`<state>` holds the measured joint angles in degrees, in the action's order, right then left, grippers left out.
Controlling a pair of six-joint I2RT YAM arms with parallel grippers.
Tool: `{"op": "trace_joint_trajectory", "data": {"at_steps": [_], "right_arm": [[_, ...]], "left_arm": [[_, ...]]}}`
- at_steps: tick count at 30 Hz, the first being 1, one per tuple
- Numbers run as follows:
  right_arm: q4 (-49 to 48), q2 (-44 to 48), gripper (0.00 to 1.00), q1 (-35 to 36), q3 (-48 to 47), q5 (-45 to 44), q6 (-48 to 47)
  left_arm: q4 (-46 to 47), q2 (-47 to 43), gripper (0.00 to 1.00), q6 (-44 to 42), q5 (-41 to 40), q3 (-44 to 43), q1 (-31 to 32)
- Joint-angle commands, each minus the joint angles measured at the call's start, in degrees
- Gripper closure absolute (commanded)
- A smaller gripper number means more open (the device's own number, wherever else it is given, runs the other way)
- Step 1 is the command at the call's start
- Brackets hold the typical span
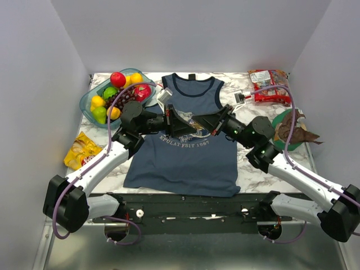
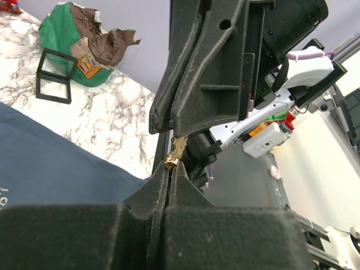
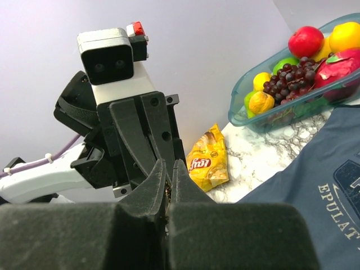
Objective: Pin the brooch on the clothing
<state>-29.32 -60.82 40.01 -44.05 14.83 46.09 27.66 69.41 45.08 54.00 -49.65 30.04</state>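
Observation:
The slate-blue tank top (image 1: 180,157) lies flat mid-table, print up. My two grippers meet tip to tip high above its chest print. My left gripper (image 1: 187,125) is shut on the small gold brooch (image 2: 172,158), which sticks out of its tips (image 2: 170,167). My right gripper (image 1: 205,127) is shut on the same brooch from the other side; a gold bit (image 3: 169,191) shows between its closed jaws (image 3: 169,166). The right gripper's fingers (image 2: 185,95) fill the upper left wrist view. In the top view the brooch is partly hidden by the fingers.
A clear tub of fruit (image 1: 90,104) stands at the back left and a yellow chips bag (image 1: 81,151) at the left. A red snack pack (image 1: 269,84) and a green bag with a brown wrapper (image 1: 289,126) are at the right. A small black-framed box (image 2: 53,76) lies near them.

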Motion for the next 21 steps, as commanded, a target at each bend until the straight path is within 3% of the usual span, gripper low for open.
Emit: {"op": "trace_joint_trajectory", "data": {"at_steps": [1, 3, 4, 7, 14, 18, 21], "right_arm": [[5.8, 1.8, 0.64, -0.1, 1.3, -2.3, -2.2], [8.4, 2.6, 0.51, 0.0, 1.5, -2.4, -3.7], [9.1, 3.8, 0.38, -0.1, 1.6, -3.0, -3.9], [11.7, 6.2, 0.29, 0.0, 2.1, -4.2, -5.5], [15.7, 10.8, 0.16, -0.1, 2.4, -6.3, -7.7], [20.0, 11.7, 0.15, -0.1, 1.2, -9.4, -10.8], [25.3, 11.9, 0.15, 0.0, 0.4, -13.5, -12.8]], "left_arm": [[0.2, -0.3, 1.00, -2.2, 0.1, -0.3, 0.2], [-1.7, -0.1, 1.00, -3.4, -0.5, -1.1, 0.2], [-3.6, 0.1, 1.00, -3.9, -0.6, -1.4, 0.2], [-4.5, 0.3, 1.00, -4.0, -0.6, -1.9, 0.1], [-8.1, 0.7, 1.00, -5.7, -2.0, -2.8, 0.1], [-12.7, 0.7, 1.00, -8.5, -4.7, -3.9, 0.0], [-24.0, 0.7, 1.00, -16.0, -13.1, -7.0, 0.1]]}}
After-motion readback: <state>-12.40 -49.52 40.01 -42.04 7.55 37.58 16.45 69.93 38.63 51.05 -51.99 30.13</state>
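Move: The brooch is pinched between the two hands in mid-air: about 2 cm to the right of the left hand and 1 cm ahead, and right at the right hand's fingertips. From the left hand, the shirt's chest print lies roughly 20 cm below, 2 cm ahead and 2 cm to the left, while the shirt's collar is about 18 cm ahead, straight out and equally far below. Right fingers open wide off the brooch, withdrawing about 4 cm right and slightly down; left keeps its pinch, sinking 2 cm. ##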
